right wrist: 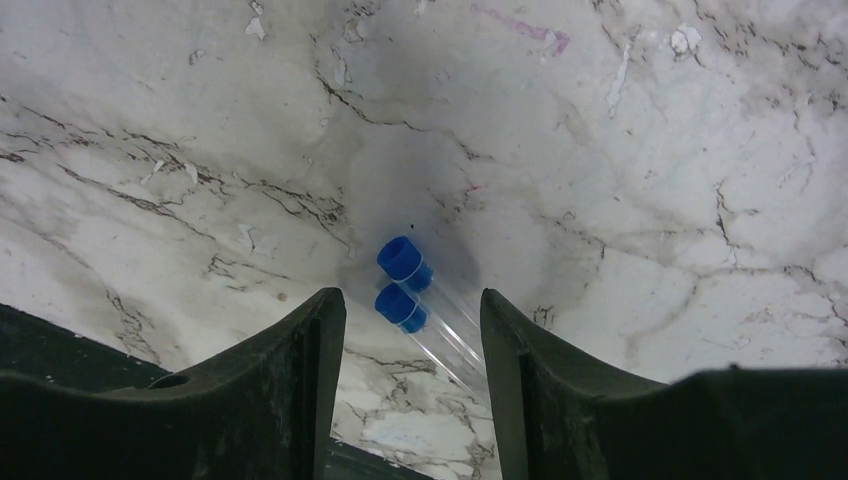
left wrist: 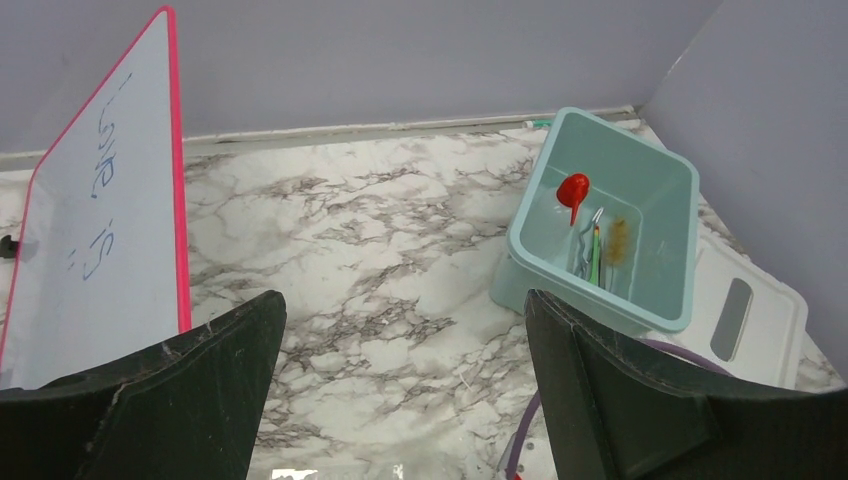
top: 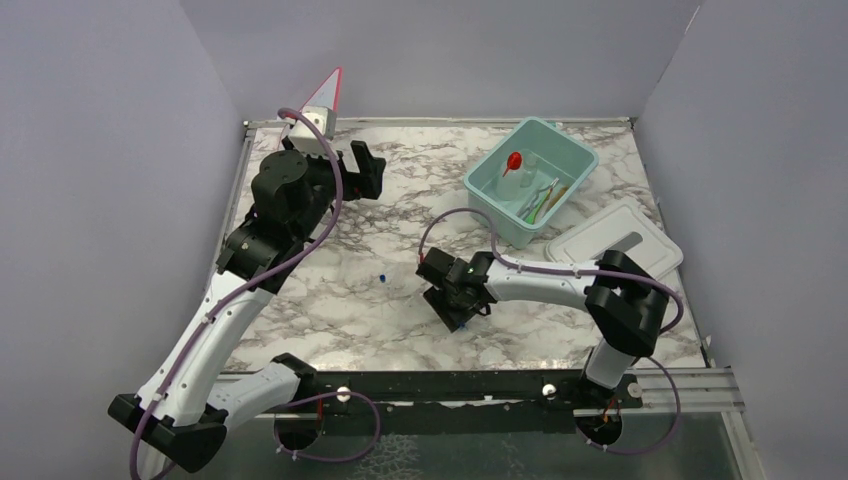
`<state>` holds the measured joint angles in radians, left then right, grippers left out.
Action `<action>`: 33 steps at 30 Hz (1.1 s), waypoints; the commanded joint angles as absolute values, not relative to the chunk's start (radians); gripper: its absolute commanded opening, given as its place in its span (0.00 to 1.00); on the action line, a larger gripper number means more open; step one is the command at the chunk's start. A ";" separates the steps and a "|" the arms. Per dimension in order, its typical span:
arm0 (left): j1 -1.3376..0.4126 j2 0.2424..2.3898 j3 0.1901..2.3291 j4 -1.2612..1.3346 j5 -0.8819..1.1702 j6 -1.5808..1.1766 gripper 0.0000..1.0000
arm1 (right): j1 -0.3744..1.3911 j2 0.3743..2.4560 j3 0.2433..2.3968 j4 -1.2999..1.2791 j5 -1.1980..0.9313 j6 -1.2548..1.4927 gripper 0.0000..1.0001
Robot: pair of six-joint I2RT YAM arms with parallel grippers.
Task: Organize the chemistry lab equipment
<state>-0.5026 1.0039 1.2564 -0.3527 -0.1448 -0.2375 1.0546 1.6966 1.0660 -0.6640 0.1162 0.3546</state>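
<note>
Two blue-capped clear tubes (right wrist: 398, 303) lie side by side on the marble, slanting down to the right. My right gripper (right wrist: 412, 300) is low over them and open, one finger on each side, and the tube bodies run under the right finger (right wrist: 520, 340). From above, that gripper (top: 458, 305) hides the tubes. The red funnel (top: 513, 160), metal tongs (left wrist: 583, 245) and tan-bristled brush (left wrist: 620, 240) lie in the pale teal tub (top: 575, 150). My left gripper (top: 372, 170) hovers at the back left, open and holding nothing (left wrist: 405, 300).
The tub's white lid (top: 615, 240) lies flat behind my right arm. A pink-edged whiteboard (left wrist: 100, 220) leans at the back left, close to the left gripper. A small blue speck (top: 383, 275) sits on the marble table (top: 330, 300) mid-left. Grey walls enclose three sides.
</note>
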 commanded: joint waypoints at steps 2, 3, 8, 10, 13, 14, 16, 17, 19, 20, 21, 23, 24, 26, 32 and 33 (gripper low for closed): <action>-0.509 0.999 1.284 -0.327 -0.124 -0.246 0.92 | 1.058 1.745 1.110 -0.629 0.142 0.293 0.54; -0.508 0.999 1.284 -0.327 -0.125 -0.244 0.92 | 1.056 1.750 1.114 -0.627 0.148 0.282 0.54; -0.510 1.006 1.288 -0.327 -0.133 -0.237 0.92 | 1.031 1.768 1.117 -0.613 0.157 0.243 0.50; -0.509 1.008 1.290 -0.327 -0.137 -0.230 0.92 | 1.015 1.770 1.110 -0.607 0.150 0.231 0.48; -0.512 1.007 1.290 -0.328 -0.145 -0.224 0.92 | 0.994 1.766 1.098 -0.599 0.136 0.207 0.44; -0.512 1.007 1.289 -0.329 -0.147 -0.222 0.92 | 0.988 1.761 1.092 -0.593 0.131 0.197 0.43; -0.514 1.008 1.289 -0.330 -0.150 -0.221 0.92 | 0.975 1.756 1.083 -0.586 0.128 0.179 0.42; -0.514 1.008 1.288 -0.330 -0.150 -0.221 0.92 | 0.968 1.754 1.079 -0.583 0.126 0.174 0.41; -0.514 1.012 1.287 -0.329 -0.150 -0.219 0.92 | 0.947 1.753 1.074 -0.579 0.118 0.160 0.40; -0.514 1.012 1.288 -0.330 -0.151 -0.219 0.92 | 0.936 1.753 1.070 -0.575 0.114 0.155 0.39; -0.514 1.014 1.288 -0.330 -0.152 -0.219 0.92 | 0.924 1.753 1.066 -0.572 0.103 0.148 0.38; -0.514 1.014 1.289 -0.330 -0.152 -0.217 0.92 | 0.902 1.754 1.060 -0.568 0.079 0.139 0.37; -0.514 1.014 1.290 -0.330 -0.152 -0.216 0.92 | 0.895 1.755 1.057 -0.569 0.066 0.132 0.35; -0.514 1.015 1.290 -0.329 -0.153 -0.216 0.92 | 0.887 1.755 1.049 -0.567 0.043 0.119 0.31; -0.515 1.018 1.289 -0.329 -0.153 -0.219 0.92 | 0.876 1.752 1.053 -0.557 0.095 0.103 0.18; -0.515 1.020 1.289 -0.330 -0.152 -0.220 0.92 | 0.873 1.746 1.056 -0.550 0.115 0.104 0.18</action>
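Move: Under the right fingertips lie two blue-capped tubes side by side, caps almost straight below, their common middle about 3 cm right, 1 cm back and 2 cm lower. From that hand a third tube lies about 15 cm left and 10 cm ahead, the teal tub about 16 cm right and 29 cm ahead, and the white lid some 31 cm right and 14 cm ahead. The left hand has the pair roughly 18 cm right, 15 cm back and 38 cm below. The right fingers close from about half open onto the cap end of one of the two tubes, pinching it between their tips while the hand slides forward. It sinks about 1 cm early on, travels some 5 cm forward with a slight drift to its right, away from the other tube, fingers still pointing down, and ends low over the table. ##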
